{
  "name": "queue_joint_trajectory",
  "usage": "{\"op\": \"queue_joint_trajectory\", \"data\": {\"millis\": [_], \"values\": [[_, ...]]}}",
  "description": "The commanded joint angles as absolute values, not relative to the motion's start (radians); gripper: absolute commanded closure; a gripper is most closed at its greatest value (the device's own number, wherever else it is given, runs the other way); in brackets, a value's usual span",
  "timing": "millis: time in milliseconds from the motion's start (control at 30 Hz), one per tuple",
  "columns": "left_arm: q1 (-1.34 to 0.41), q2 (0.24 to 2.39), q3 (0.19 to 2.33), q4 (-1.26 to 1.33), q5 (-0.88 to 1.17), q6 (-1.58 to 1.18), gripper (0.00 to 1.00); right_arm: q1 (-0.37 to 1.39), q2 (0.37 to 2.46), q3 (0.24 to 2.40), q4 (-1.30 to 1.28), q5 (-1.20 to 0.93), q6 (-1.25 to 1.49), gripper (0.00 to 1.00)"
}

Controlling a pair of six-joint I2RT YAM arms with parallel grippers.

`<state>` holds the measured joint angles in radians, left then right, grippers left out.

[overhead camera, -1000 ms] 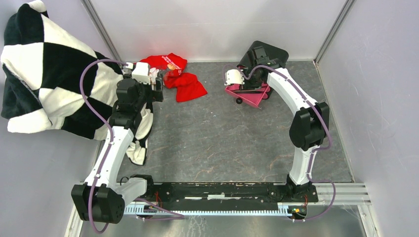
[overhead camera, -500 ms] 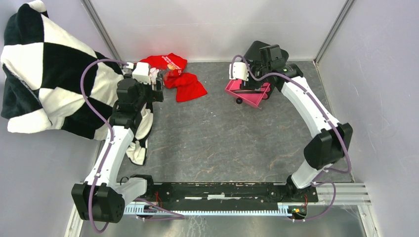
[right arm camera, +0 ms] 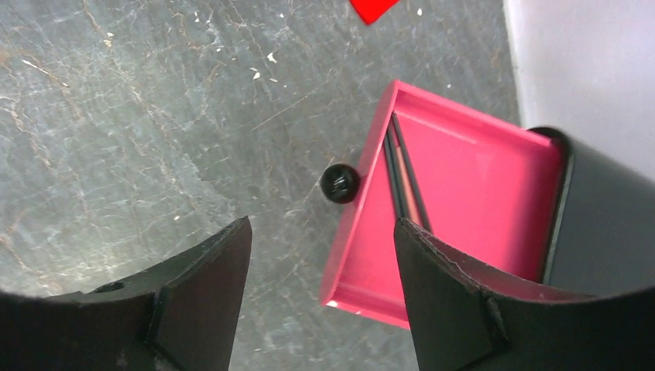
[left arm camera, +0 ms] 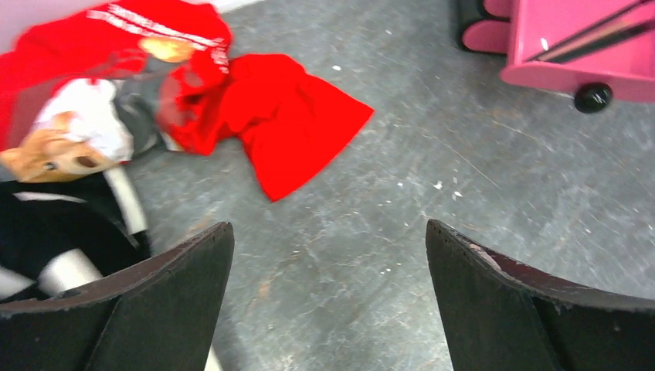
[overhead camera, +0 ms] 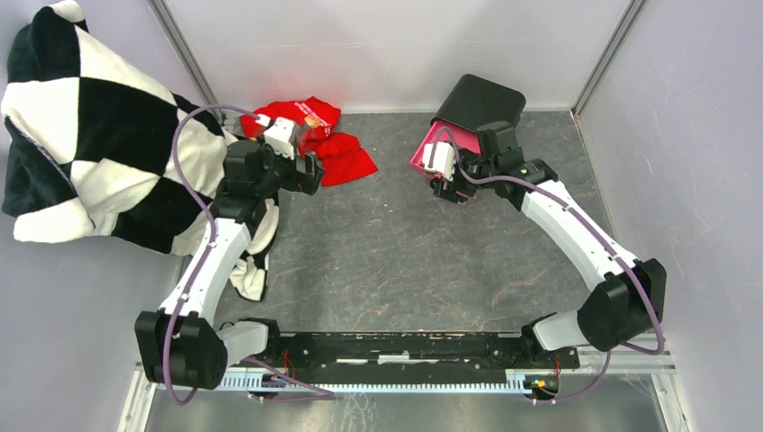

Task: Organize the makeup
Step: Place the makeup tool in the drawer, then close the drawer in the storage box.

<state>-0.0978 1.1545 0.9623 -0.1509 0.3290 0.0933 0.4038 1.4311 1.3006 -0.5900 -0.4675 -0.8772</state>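
Note:
The pink drawer [right arm camera: 479, 193] stands pulled out of the black box [right arm camera: 610, 216], with thin dark pencils [right arm camera: 402, 170] lying inside it. Its black knob [right arm camera: 340, 183] faces out into the room. My right gripper [right arm camera: 323, 224] hovers open over the drawer's front corner, holding nothing. From above, the right gripper [overhead camera: 447, 184] covers the drawer [overhead camera: 432, 142]. The red cloth [left arm camera: 270, 116] has teddy bear pictures and white lettering on it. My left gripper [left arm camera: 328, 232] is wide open and empty, just short of the cloth.
A black-and-white checked blanket [overhead camera: 81, 126] hangs over the left wall and onto the floor beside the left arm. The black box [overhead camera: 477, 99] sits at the back wall. Grey floor [overhead camera: 387, 252] stretches between the two arms.
My right gripper opened wider and drew back from inside the drawer to its front. The left gripper swung right toward the red cloth.

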Motion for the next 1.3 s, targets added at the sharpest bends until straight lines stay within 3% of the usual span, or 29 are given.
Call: {"op": "queue_joint_trajectory", "data": {"millis": [0, 233, 433, 933, 1267], "values": [[-0.194, 1.215, 0.938, -0.079, 0.386, 0.163, 0.02, 0.4, 1.333, 1.18, -0.432, -0.402, -0.71, 0.26], [-0.431, 1.375, 0.918, 0.059, 0.22, 0.121, 0.06, 0.36, 1.181, 0.978, -0.302, -0.241, -0.567, 0.26], [-0.574, 1.564, 1.011, 0.1, 0.227, 0.008, 0.08, 0.283, 1.079, 0.881, -0.272, -0.219, -0.503, 0.26], [-0.658, 1.994, 1.421, 0.092, 0.465, -0.334, 0.18, 0.106, 0.979, 0.813, -0.246, -0.312, -0.445, 0.26], [-0.657, 2.121, 1.575, 0.071, 0.527, -0.392, 0.37, 0.087, 0.982, 0.804, -0.245, -0.333, -0.449, 0.26]]}}
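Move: The open drawer's black knob is some 34 cm to the right of my left hand, 3 cm ahead and 16 cm below. The brushes in the drawer lie about 7 cm right of the knob and 5 cm farther out, the black case 18 cm beyond and 11 cm right of it. The red cloth is 9 cm ahead and 10 cm right of my left hand, 23 cm down. From my right hand the knob is about 5 cm ahead, 6 cm left, 12 cm below. I sweep my empty left hand about 32 cm right and 15 cm down towards the drawer's knob, doing most of the sinking in the first half, then running nearly level. The wrist swings clockwise and tips down nearly 30 degrees while the wide fingers close partway around the knob. My right hand clears off to the right about 14 cm, turning clockwise, fingers still open. ##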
